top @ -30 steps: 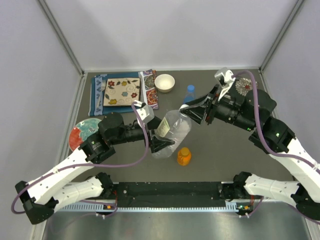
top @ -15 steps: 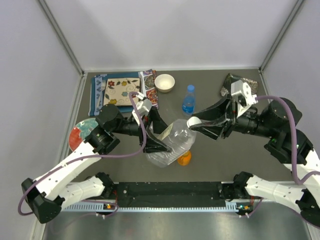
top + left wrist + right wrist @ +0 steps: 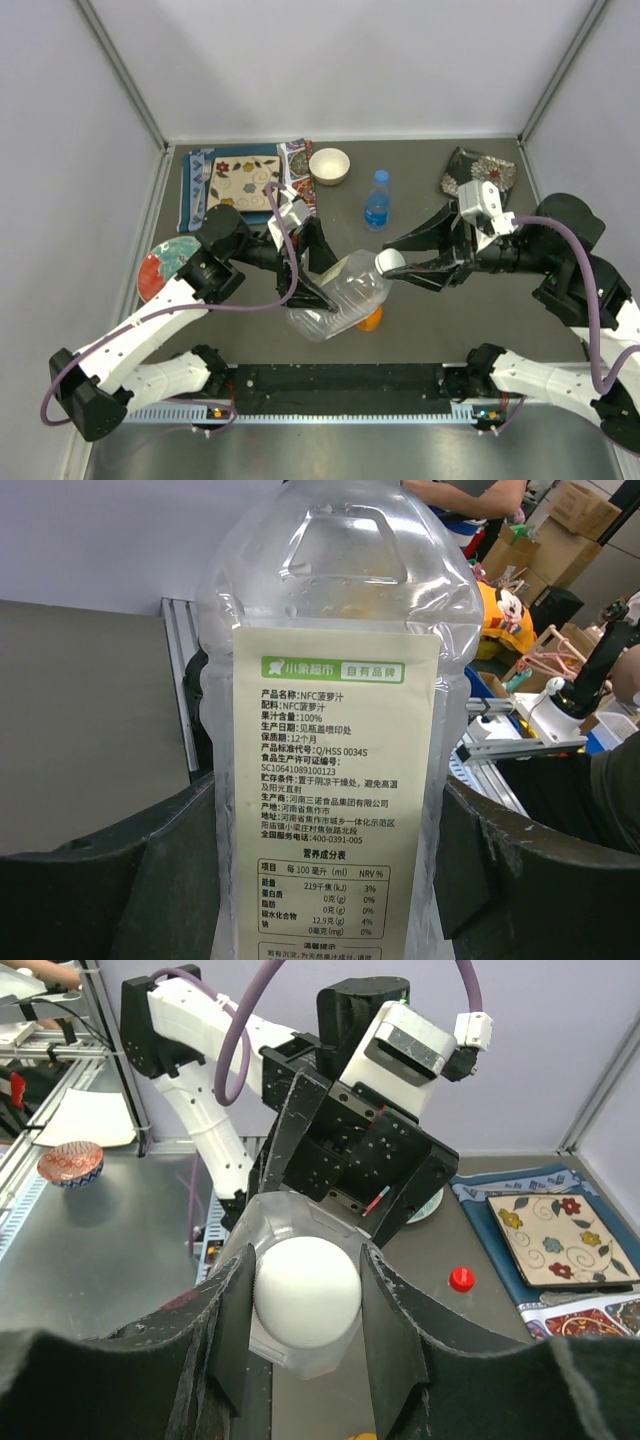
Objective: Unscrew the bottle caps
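Note:
My left gripper (image 3: pixel 333 283) is shut on the wide clear bottle (image 3: pixel 340 300) and holds it tilted above the table. Its labelled side (image 3: pixel 335 780) fills the left wrist view between both fingers (image 3: pixel 100 880). My right gripper (image 3: pixel 392 260) is shut on that bottle's white cap (image 3: pixel 389 261), and both pads press the cap (image 3: pixel 305 1290). The short orange bottle (image 3: pixel 371 320) stands partly hidden under the clear one. Further back stands a blue-tinted bottle (image 3: pixel 377 205) with its blue cap (image 3: pixel 380 176) on. A red cap (image 3: pixel 460 1279) sits on a small clear bottle on the table.
A white bowl (image 3: pixel 329 165) sits at the back. A flowered square plate (image 3: pixel 240 183) lies on a blue cloth at the back left. A round coloured plate (image 3: pixel 160 268) is at the left edge, and a dark patterned item (image 3: pixel 478 170) at the back right.
Both arms have carried the clear bottle toward the front, so it now covers part of the orange bottle. The right gripper stayed on the white cap. The left jaws narrowed on the bottle.

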### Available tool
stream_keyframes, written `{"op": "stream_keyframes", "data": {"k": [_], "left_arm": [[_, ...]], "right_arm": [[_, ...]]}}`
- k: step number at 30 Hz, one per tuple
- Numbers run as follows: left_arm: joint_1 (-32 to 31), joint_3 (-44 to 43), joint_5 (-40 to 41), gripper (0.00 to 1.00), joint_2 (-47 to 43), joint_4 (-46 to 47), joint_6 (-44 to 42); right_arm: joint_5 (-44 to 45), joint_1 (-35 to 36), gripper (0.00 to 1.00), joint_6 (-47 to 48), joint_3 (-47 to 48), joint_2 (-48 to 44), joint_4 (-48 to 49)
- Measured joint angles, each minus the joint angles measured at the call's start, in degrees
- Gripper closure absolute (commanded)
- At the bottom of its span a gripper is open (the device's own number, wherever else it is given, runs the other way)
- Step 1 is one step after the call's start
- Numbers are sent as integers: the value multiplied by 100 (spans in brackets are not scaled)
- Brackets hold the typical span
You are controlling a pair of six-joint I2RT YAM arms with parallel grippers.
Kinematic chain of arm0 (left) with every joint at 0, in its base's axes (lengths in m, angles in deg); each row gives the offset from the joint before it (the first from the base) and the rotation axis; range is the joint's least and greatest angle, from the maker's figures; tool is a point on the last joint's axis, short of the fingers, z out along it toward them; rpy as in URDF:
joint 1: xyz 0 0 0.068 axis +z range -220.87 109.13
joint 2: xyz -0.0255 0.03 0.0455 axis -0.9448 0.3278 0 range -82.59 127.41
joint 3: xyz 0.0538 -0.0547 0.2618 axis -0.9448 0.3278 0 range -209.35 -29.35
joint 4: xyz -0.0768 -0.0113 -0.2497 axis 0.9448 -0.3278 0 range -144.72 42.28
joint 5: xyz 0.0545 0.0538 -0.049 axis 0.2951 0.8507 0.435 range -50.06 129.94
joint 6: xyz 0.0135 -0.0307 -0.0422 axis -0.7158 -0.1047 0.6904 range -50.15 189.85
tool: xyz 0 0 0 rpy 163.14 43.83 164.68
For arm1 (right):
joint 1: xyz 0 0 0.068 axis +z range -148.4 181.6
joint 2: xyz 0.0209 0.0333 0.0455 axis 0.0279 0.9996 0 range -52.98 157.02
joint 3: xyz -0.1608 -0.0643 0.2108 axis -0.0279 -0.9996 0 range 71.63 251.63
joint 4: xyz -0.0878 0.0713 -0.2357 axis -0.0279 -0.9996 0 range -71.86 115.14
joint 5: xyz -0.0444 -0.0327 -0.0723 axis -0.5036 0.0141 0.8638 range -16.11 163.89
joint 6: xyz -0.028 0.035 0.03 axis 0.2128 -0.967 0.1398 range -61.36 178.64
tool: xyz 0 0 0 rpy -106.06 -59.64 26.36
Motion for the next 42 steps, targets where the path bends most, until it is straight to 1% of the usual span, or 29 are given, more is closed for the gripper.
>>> {"op": "stream_keyframes", "data": {"k": [2,3,4,5,6,8,11,12,18,23,27,31,37,42], "left_arm": [[4,-4,11,85,-2,-120,-131],[4,-15,22,85,-4,-247,-243],[7,-33,39,85,-7,-367,-345],[7,-50,72,85,-9,-474,-428],[0,-101,236,85,-11,-597,-527],[-4,-225,514,85,-11,-785,-732],[9,-323,935,85,-66,-1005,-1051],[20,-326,1029,85,-74,-1056,-1123],[-26,-341,1668,85,-87,-1421,-1631],[-195,-380,2573,84,-140,-1801,-2107],[-588,-380,3797,84,-304,-1937,-2500],[-1204,-380,5215,85,-507,-1932,-2929],[-1893,-372,7204,86,-542,-1912,-3497],[-2321,-374,8526,87,-367,-1888,-3814]], "right_arm": [[13,0,60,57,26,17,-83],[37,0,42,68,26,17,-131],[72,0,31,81,28,17,-177],[105,2,26,79,33,20,-223],[195,4,16,101,42,33,-308],[400,7,12,98,63,138,-470],[789,7,2,-81,103,286,-538],[922,7,1,-146,129,321,-531],[1836,7,1,-741,378,422,-409],[2872,7,1,-1506,721,470,-92],[3764,7,1,-2238,739,470,4],[4291,7,1,-2857,737,544,-4],[4690,7,1,-3477,728,809,-111],[4800,7,1,-3764,726,1034,-162]]}}
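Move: The left gripper holds the big bottle. The white cap, still on it, lies about 11 cm to that hand's right, 8 cm higher and level with it fore and aft. The right gripper already has the cap between its fingertips. From the right hand, the orange bottle stands some 8 cm ahead, 1 cm left and 42 below; the blue bottle is about 36 cm ahead, 3 right and 36 below. Spread the right fingers from half closed to fully open to let go of the cap, and swing that hand about 14 cm forward, dipping, rising and settling near its old height, while turning it clockwise and rolling its wrist back. Keep the left grip on the big bottle and carry it about 12 cm forward, turning it some 60 degrees counter-clockwise, so the cap stays just before the open right fingers. ##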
